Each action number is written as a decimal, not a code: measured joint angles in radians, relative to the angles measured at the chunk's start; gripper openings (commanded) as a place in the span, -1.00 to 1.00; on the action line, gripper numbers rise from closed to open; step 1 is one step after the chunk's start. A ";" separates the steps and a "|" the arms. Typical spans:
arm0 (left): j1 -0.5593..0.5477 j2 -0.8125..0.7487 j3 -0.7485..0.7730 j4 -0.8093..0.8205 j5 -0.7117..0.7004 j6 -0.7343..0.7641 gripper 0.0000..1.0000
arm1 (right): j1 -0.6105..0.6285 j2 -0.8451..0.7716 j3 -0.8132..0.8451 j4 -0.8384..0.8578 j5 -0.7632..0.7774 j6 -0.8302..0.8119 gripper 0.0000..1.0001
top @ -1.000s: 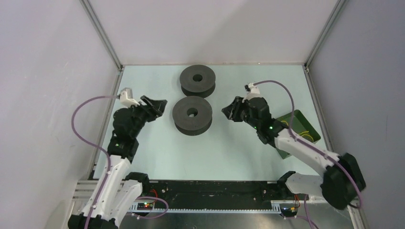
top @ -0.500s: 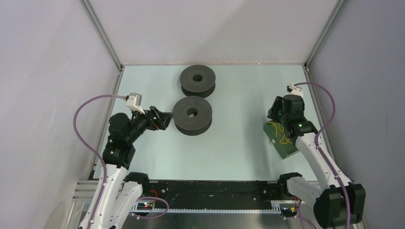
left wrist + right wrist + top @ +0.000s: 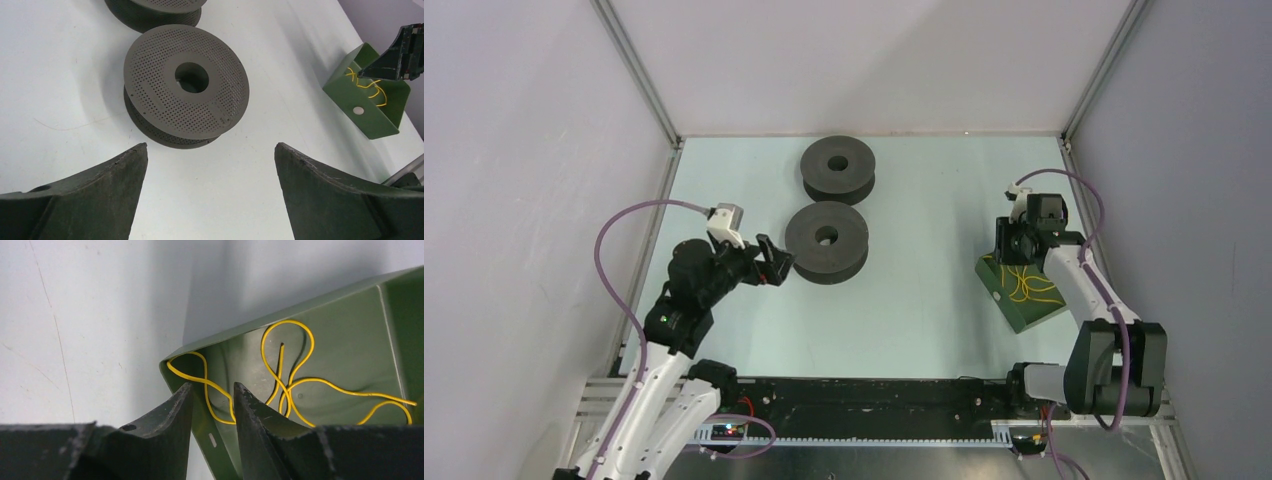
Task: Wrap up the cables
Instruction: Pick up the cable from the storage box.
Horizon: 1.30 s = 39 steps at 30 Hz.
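A yellow cable (image 3: pixel 1025 285) lies in loose loops inside a green bin (image 3: pixel 1028 316) at the table's right side. In the right wrist view the cable (image 3: pixel 292 385) curls over the bin's floor (image 3: pixel 350 340). My right gripper (image 3: pixel 213 387) hangs over the bin's left wall, open by a narrow gap, with the wall's rim and one cable strand between its fingers. From above it (image 3: pixel 1012 250) sits at the bin's far corner. My left gripper (image 3: pixel 774 263) stands wide open and empty just left of the near dark grey spool (image 3: pixel 827 242), which lies flat (image 3: pixel 186 87).
A second dark grey spool (image 3: pixel 838 168) lies behind the first, towards the back wall. Enclosure walls with metal posts close in the left, right and far sides. The left wrist view also shows the green bin (image 3: pixel 380 122) and the right gripper (image 3: pixel 400 55) at its far right.
My right arm swung from beside the near spool to the right and came down over the green bin. My left gripper moved right towards the near spool and opened wide.
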 measured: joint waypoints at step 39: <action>0.038 -0.039 0.009 -0.068 -0.158 0.000 0.87 | 0.222 -0.211 0.830 0.054 0.295 -0.187 -1.00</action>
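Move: The loop of yellow cable I'm after lies practically straight under my right fingers, some 4 cm down inside the storage box. The middle of the box is about 8 cm to my right and 3 cm back, roughly 3 cm lower; its left corner is about 6 cm to my left and 1 cm ahead, at nearly fingertip height. From my left hand that cable is some 51 cm to the right, 7 cm ahead and 16 cm down. I sink my right hand about 4 cm into the storage box with the fingers part open, shut them on the yellow cable, then pull it straight up fast, nearly 50 cm, tipping the fingers up some 65 degrees until they point forward. My left hand, empty and open, eases about 4 cm left, away from the near spool, turning slightly counter-clockwise. ##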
